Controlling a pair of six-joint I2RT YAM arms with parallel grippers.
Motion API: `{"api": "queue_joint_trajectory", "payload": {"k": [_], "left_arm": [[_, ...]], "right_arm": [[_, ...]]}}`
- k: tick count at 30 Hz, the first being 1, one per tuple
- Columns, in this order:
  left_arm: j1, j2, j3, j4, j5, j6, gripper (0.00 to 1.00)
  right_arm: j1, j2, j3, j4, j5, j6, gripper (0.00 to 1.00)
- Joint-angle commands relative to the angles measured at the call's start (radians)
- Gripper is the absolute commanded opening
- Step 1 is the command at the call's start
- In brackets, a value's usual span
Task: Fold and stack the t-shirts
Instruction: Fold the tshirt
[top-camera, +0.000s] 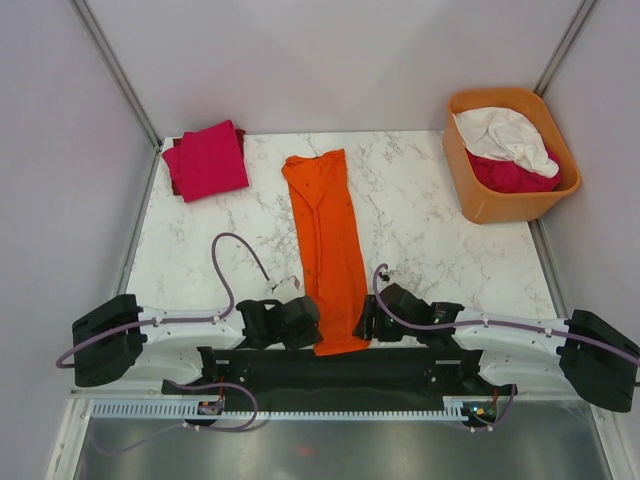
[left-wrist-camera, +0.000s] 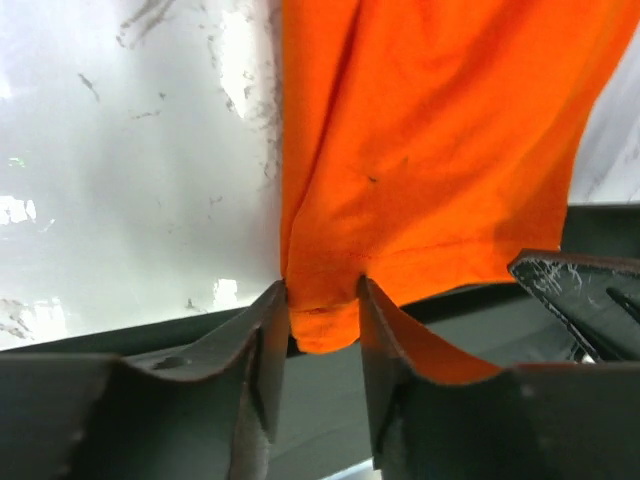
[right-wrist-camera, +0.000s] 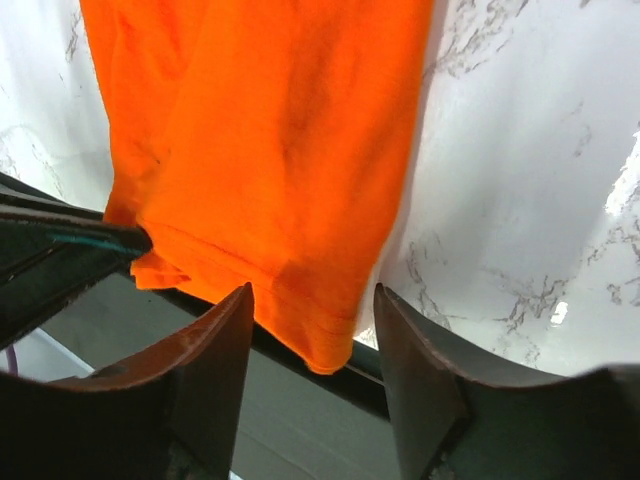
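The bright orange t-shirt lies folded into a long narrow strip down the middle of the marble table, its near hem hanging over the front edge. My left gripper is at the hem's left corner. In the left wrist view its fingers press that corner of the shirt from both sides. My right gripper is at the hem's right corner. In the right wrist view it is open, with the shirt corner between its fingers, untouched. A folded magenta-pink t-shirt lies at the back left.
The orange plastic tub stands at the back right, holding a white shirt over a crimson one. A dark rail runs along the table's front edge under the hem. Grey walls close in the sides.
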Motion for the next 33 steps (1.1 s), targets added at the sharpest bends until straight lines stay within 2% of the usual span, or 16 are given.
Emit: {"api": "queue_joint_trajectory", "payload": {"k": [1,2,4,5,6,8,9,10,18,23,28,33], "left_arm": [[-0.002,0.026,-0.002,0.032,-0.054,-0.026,0.26],[-0.002,0.032,0.001,0.033,-0.053,-0.024,0.22],[-0.002,0.044,0.007,0.032,-0.048,-0.018,0.02],[-0.002,0.043,0.009,0.032,-0.048,-0.015,0.02],[-0.002,0.043,0.010,0.032,-0.048,-0.010,0.02],[-0.002,0.024,0.006,0.032,-0.045,-0.009,0.02],[-0.002,0.017,0.003,0.029,-0.044,-0.010,0.02],[-0.002,-0.005,-0.007,0.026,-0.039,-0.012,0.02],[-0.013,-0.117,-0.033,-0.017,-0.010,-0.036,0.02],[-0.016,-0.229,-0.022,-0.135,-0.020,-0.055,0.02],[0.004,-0.253,0.070,-0.207,-0.063,0.028,0.02],[0.088,-0.217,0.173,-0.276,-0.047,0.131,0.02]], "right_arm": [[0.005,0.009,-0.033,-0.018,-0.010,0.014,0.59],[0.005,0.006,-0.035,-0.015,-0.011,0.014,0.58],[0.007,0.006,-0.035,-0.010,-0.018,0.013,0.45],[0.008,0.006,-0.038,-0.010,-0.018,0.013,0.40],[0.010,0.006,-0.039,-0.009,-0.021,0.011,0.26],[0.015,0.004,-0.039,-0.007,-0.025,0.008,0.13],[0.015,0.003,-0.038,-0.009,-0.027,0.008,0.02],[0.016,0.001,-0.036,-0.009,-0.028,0.006,0.00],[0.045,-0.024,0.004,-0.039,-0.039,0.016,0.00],[0.065,-0.076,0.089,-0.139,0.011,0.003,0.00],[0.059,-0.057,0.230,-0.222,0.134,-0.067,0.00],[-0.008,0.039,0.396,-0.282,0.180,-0.164,0.00]]}}
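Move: The orange t-shirt's near left corner is already between the left gripper's half-shut fingers, about 1 cm below their midpoint. Its near right corner lies between the right gripper's open fingers, about 1 cm back and 1 cm below. The shirt's far end is some 45 cm straight ahead of the left gripper, and the folded magenta shirt about 40 cm ahead and 28 cm to its left. Pinch the orange shirt's two near corners: shut the left gripper almost in place, and close the right one while easing it about 1 cm down and 1 cm back. Keep both shut, draw the right corner slightly farther back, then raise both, left about 6 cm, right some 9 cm from its low point, the right swinging forward and left as it climbs. ##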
